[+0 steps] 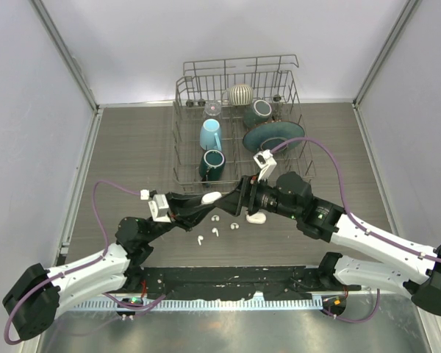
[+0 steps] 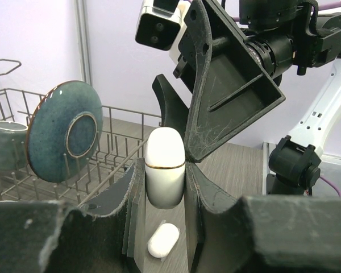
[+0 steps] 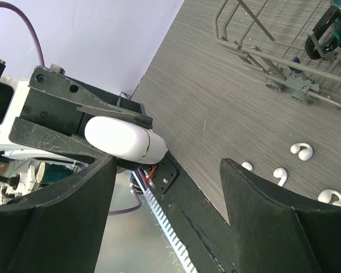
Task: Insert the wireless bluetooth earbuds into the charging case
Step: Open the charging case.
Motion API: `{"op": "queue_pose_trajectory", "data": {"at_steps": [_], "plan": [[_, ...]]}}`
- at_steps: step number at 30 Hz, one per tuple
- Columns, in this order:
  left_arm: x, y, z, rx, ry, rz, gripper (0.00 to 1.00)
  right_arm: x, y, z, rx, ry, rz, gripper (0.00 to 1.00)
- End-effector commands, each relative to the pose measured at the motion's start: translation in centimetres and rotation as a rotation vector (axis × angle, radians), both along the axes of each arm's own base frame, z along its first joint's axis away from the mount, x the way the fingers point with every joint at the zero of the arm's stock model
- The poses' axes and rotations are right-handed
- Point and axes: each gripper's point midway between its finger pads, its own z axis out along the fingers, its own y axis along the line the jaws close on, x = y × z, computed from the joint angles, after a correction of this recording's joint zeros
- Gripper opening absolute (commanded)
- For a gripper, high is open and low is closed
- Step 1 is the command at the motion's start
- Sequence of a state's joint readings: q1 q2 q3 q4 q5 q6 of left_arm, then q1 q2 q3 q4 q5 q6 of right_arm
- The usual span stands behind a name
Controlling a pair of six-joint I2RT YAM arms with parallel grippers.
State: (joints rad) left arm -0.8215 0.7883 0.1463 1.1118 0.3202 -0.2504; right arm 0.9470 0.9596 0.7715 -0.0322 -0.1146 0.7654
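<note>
My left gripper (image 1: 207, 198) is shut on the charging case (image 1: 212, 196), a white oval shell with a thin gold seam, held above the table. In the left wrist view the case (image 2: 165, 165) stands upright between the jaws, closed. My right gripper (image 1: 239, 193) is open just to the right of it, one finger (image 2: 227, 85) reaching beside the case's top. In the right wrist view the case (image 3: 125, 139) sits by the left finger (image 3: 51, 222), untouched. Several white earbuds (image 1: 214, 232) lie on the table under the grippers; four of these earbuds (image 3: 302, 150) (image 3: 280, 175) show in the right wrist view.
A second white oval shell (image 1: 256, 217) lies on the table under the right wrist, also below the held case (image 2: 162, 239). A wire dish rack (image 1: 184, 140) at the back holds mugs (image 1: 212, 164) and a teal plate (image 2: 62, 133). Walls close in both sides.
</note>
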Motion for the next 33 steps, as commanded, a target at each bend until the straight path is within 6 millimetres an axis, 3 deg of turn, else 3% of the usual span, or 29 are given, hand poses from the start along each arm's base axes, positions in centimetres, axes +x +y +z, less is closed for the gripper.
{"op": "queue_pose_trajectory", "data": {"at_steps": [1,20,30,33], "plan": [[-2.4,-0.3,2.6,-0.046,-0.115,-0.099,0.0,1.1,0.1,4.4,0.108,-0.081,-0.048,0.79],[-2.3,-0.4,2.3,-0.02,-0.116,-0.095,0.0,2.4,-0.4,5.9,0.193,-0.055,-0.063,0.79],[-0.4,1.0,2.1,-0.039,-0.103,0.043,0.0,0.0,-0.9,8.6,0.292,-0.078,0.029,0.8],[-0.3,1.3,2.4,-0.039,-0.115,0.066,0.0,0.0,-1.0,7.3,0.262,-0.022,0.02,0.81]]}}
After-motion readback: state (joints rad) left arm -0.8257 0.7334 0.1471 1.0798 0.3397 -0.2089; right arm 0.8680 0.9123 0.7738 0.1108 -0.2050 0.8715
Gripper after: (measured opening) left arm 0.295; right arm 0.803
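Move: The charging case is still shut in the left fingers, its lid about 1 cm ahead, 2 cm right and 1 cm above that hand. From the open right hand the lid lies some 3 cm left, 1 cm back and 2 cm up. The spare white case is level with the right hand, about 9 cm right and 15 cm below; the loose earbuds lie roughly 4 cm back, 1 cm left and 16 cm below. With the left hand keeping hold, the right finger at the lid works forward 2 cm, rising about 5 cm overall. ##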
